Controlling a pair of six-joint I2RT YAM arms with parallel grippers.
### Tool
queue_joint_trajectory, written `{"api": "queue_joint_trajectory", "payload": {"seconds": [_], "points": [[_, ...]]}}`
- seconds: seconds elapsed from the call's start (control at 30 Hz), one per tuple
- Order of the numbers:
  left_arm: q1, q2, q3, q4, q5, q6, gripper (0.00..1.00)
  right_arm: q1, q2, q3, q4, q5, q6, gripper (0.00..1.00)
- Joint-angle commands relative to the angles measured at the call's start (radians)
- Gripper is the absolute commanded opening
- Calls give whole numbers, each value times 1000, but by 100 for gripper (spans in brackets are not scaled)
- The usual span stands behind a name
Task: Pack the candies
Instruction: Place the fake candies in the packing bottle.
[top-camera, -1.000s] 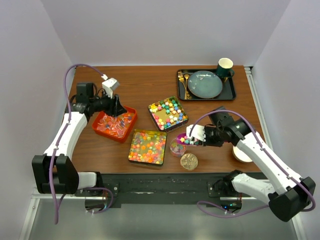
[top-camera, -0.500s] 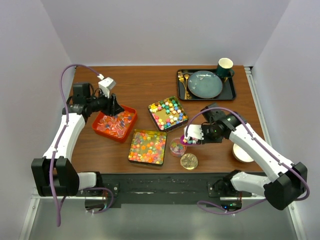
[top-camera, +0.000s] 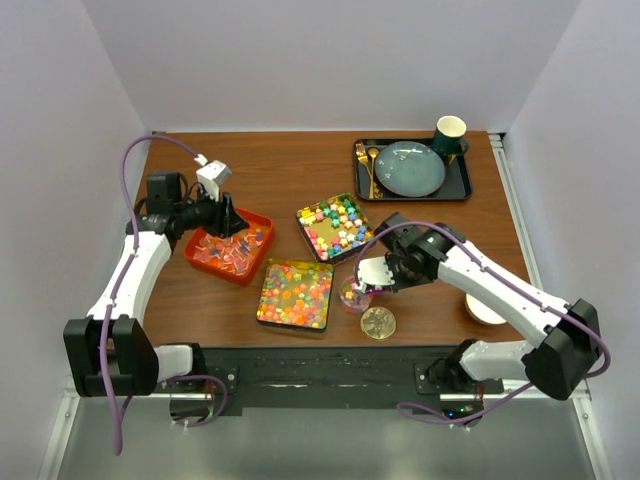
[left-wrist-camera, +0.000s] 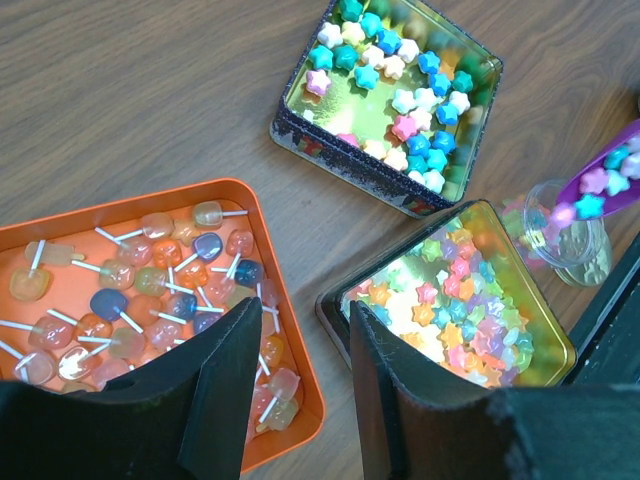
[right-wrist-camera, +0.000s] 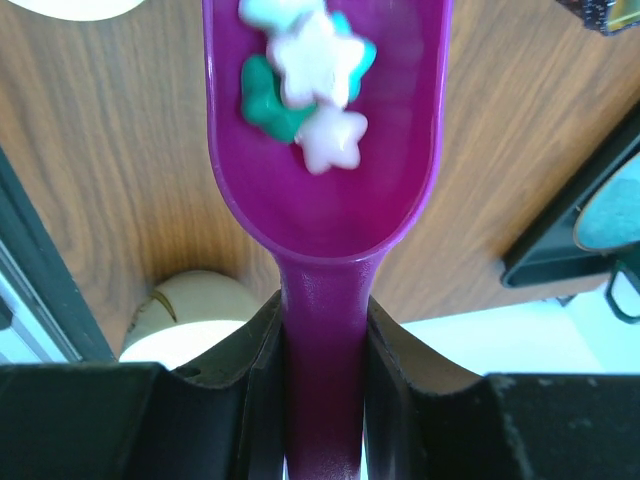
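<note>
Pastel star candies (top-camera: 338, 225) fill a gold tin (left-wrist-camera: 340, 168) mid-table. A second tin (top-camera: 262, 291) nearer me holds brighter candies (left-wrist-camera: 455, 300). My right gripper (top-camera: 385, 272) (right-wrist-camera: 322, 310) is shut on the handle of a purple scoop (right-wrist-camera: 325, 170). The scoop carries a few star candies (right-wrist-camera: 310, 80), and its tip is over a small clear jar (top-camera: 353, 296) (left-wrist-camera: 565, 235). The jar's round lid (top-camera: 378, 322) lies beside it. My left gripper (top-camera: 230, 220) (left-wrist-camera: 305, 330) hangs open and empty over the right edge of an orange tray (top-camera: 200, 262) of lollipops.
A black tray (top-camera: 462, 185) at the back right holds a teal plate (top-camera: 409, 168), gold cutlery and a green cup (top-camera: 450, 130). A white bowl (top-camera: 483, 308) sits under my right forearm near the front right edge.
My right arm has shifted slightly and turned, keeping the loaded scoop over the clear jar. The left gripper has hardly moved over the orange tray.
</note>
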Motion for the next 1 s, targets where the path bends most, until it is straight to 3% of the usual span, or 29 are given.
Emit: {"api": "queue_joint_trajectory", "payload": {"seconds": [0.0, 0.57, 0.83, 0.97], "points": [[8, -32, -7, 48, 31, -25, 46, 31, 11, 67, -39, 97, 34, 0], [7, -14, -40, 113, 7, -93, 47, 93, -13, 122, -143, 202, 52, 0], [-122, 83, -36, 64, -97, 2, 48, 67, -49, 240, -140, 124, 259, 0], [-176, 195, 18, 47, -194, 10, 47, 18, -50, 226, -91, 131, 256, 0]]}}
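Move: The right hand holds the purple scoop, its bowl tipped over the packing bottle with a few star candies still in it. The bottle stands about 14 cm left of that hand, 4 cm back and 9 cm below. From the same hand, the round lid is 9 cm left and 11 back, and the star-candy tin 19 left and 12 ahead, both some 12 cm below. From the left hand the bottle lies 28 cm right and 14 back, roughly 14 below. Keeping its grip on the scoop handle, the right hand rises slowly about 3 cm over the packing bottle while rolling its left side a further 8 degrees down to tip the bowl out, then levels that roll again and lifts faster, about 7 cm up in all, swinging the fingertips some 10 degrees forward and turning slightly clockwise. Late on, the left hand, empty and still about half open, sinks nearly 5 cm above the red tray and shifts about 3 cm to the right. ##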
